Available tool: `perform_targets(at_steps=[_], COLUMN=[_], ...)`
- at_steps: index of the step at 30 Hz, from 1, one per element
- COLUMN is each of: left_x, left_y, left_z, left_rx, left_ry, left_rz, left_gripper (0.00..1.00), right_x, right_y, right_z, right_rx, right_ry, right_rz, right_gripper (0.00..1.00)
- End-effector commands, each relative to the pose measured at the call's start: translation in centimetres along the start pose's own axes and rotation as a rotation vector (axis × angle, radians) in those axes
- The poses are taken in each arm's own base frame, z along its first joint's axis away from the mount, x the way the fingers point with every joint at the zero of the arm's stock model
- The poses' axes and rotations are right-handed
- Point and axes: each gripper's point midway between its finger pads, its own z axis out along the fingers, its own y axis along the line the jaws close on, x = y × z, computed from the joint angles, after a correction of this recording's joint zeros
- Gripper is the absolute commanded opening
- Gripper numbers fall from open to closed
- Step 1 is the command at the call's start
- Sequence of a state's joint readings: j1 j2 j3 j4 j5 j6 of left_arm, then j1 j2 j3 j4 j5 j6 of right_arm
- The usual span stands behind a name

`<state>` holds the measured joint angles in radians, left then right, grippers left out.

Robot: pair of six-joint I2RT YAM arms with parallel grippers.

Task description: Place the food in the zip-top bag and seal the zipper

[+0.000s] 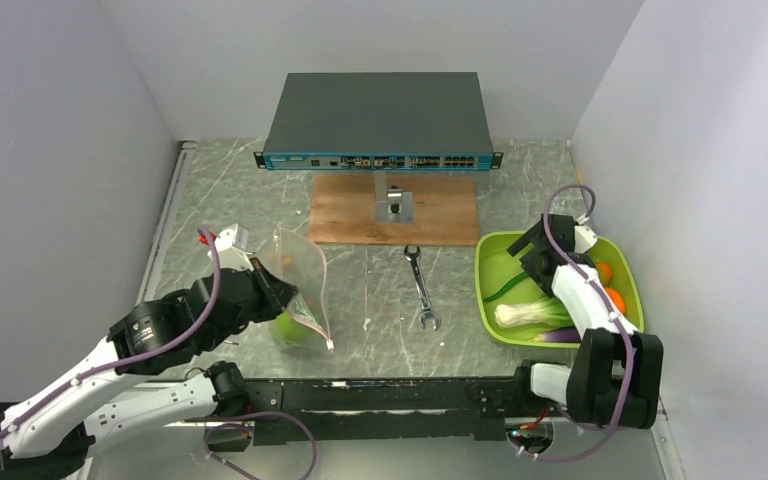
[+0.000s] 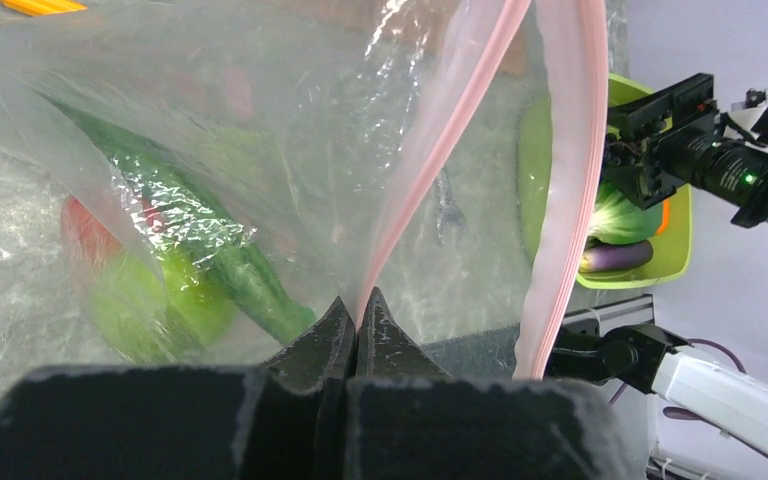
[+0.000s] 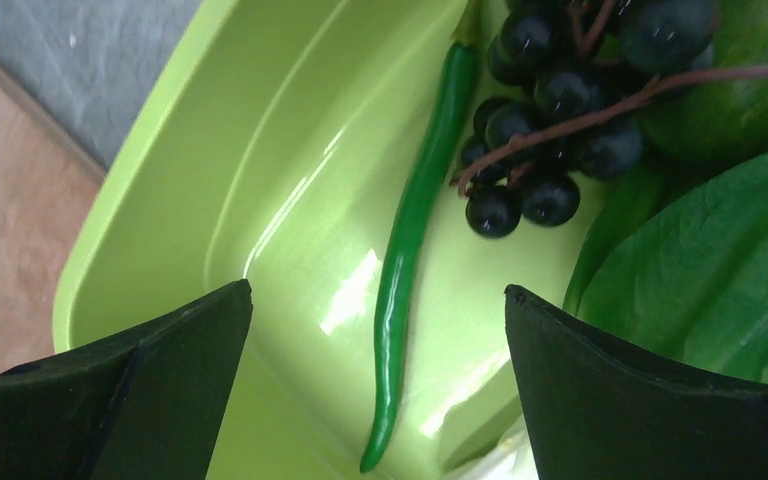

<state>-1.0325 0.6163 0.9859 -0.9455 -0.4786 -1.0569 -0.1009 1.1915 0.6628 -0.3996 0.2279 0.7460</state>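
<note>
My left gripper (image 1: pixel 278 290) is shut on the pink zipper strip (image 2: pixel 430 160) of the clear zip-top bag (image 1: pixel 302 275) and holds its mouth up. Inside the bag lie a green apple (image 2: pixel 150 305), a cucumber (image 2: pixel 210 250) and a red strawberry (image 2: pixel 85 230). My right gripper (image 3: pixel 378 292) is open above the lime-green tray (image 1: pixel 490 290), its fingers either side of a long green chili pepper (image 3: pixel 410 250). Black grapes (image 3: pixel 550 110) and bok choy leaves (image 3: pixel 720 270) lie beside it. The top view shows bok choy (image 1: pixel 525 314), an eggplant (image 1: pixel 560 336), a green-and-orange mango and an orange (image 1: pixel 614 296) in the tray.
A wrench (image 1: pixel 420 290) lies mid-table. A wooden board (image 1: pixel 350 215) with a small metal part and a dark network switch (image 1: pixel 380 120) stand at the back. White walls close both sides.
</note>
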Motion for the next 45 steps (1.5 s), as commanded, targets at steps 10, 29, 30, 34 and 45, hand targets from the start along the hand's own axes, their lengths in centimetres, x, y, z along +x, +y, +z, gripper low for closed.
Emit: perform_targets(at_steps=[10,29,30,34,45], left_x=[-0.2,0.4,0.3,0.5,1.2], left_y=[-2.2,-3.1,-3.1,-3.4,-2.7], left_z=[0.2,0.1,0.1,0.3,0.5], left_rx=[0.056,0.073,0.071,0.082,0.088], left_ry=[0.022,0.069,0.068,0.073,0.078], left_rz=[0.015,0.02,0.017,0.02,0.024], left_gripper=[0.0,0.0,0.0,0.0,0.0], right_x=[-9.5,-5.9,-5.7,-5.1,-7.9], right_y=[-1.3,-1.7,-1.5,-1.6,-1.6], right_z=[-0.9,5.9,6.1,6.5,2.0], right_rx=[0.148,0.103,0.093,0.094,0.077], right_ry=[-0.318,-0.116,-0.104,-0.083,-0.183], right_rz=[0.176,0.227,0.227,0.229,0.206], right_gripper=[0.99,0.9,0.88,0.82,0.0])
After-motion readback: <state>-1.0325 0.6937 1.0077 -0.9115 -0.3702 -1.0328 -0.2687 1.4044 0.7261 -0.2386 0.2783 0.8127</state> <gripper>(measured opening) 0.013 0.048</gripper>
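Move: The grapes lie in the bowl about 6 cm ahead of the open right hand, 10 cm to its right and 4 cm below. The thin green pepper is almost underneath, 2 cm back and 2 cm left; the leafy cabbage is 10 cm back and 3 cm right, the papaya level ahead and 15 cm right. From the bag-holding left hand, the grapes are about 20 cm ahead, 58 cm right and 22 cm lower. Right hand arcs some 9 cm right, then drops 7 cm, pinching the grapes; left hand eases bag right. ##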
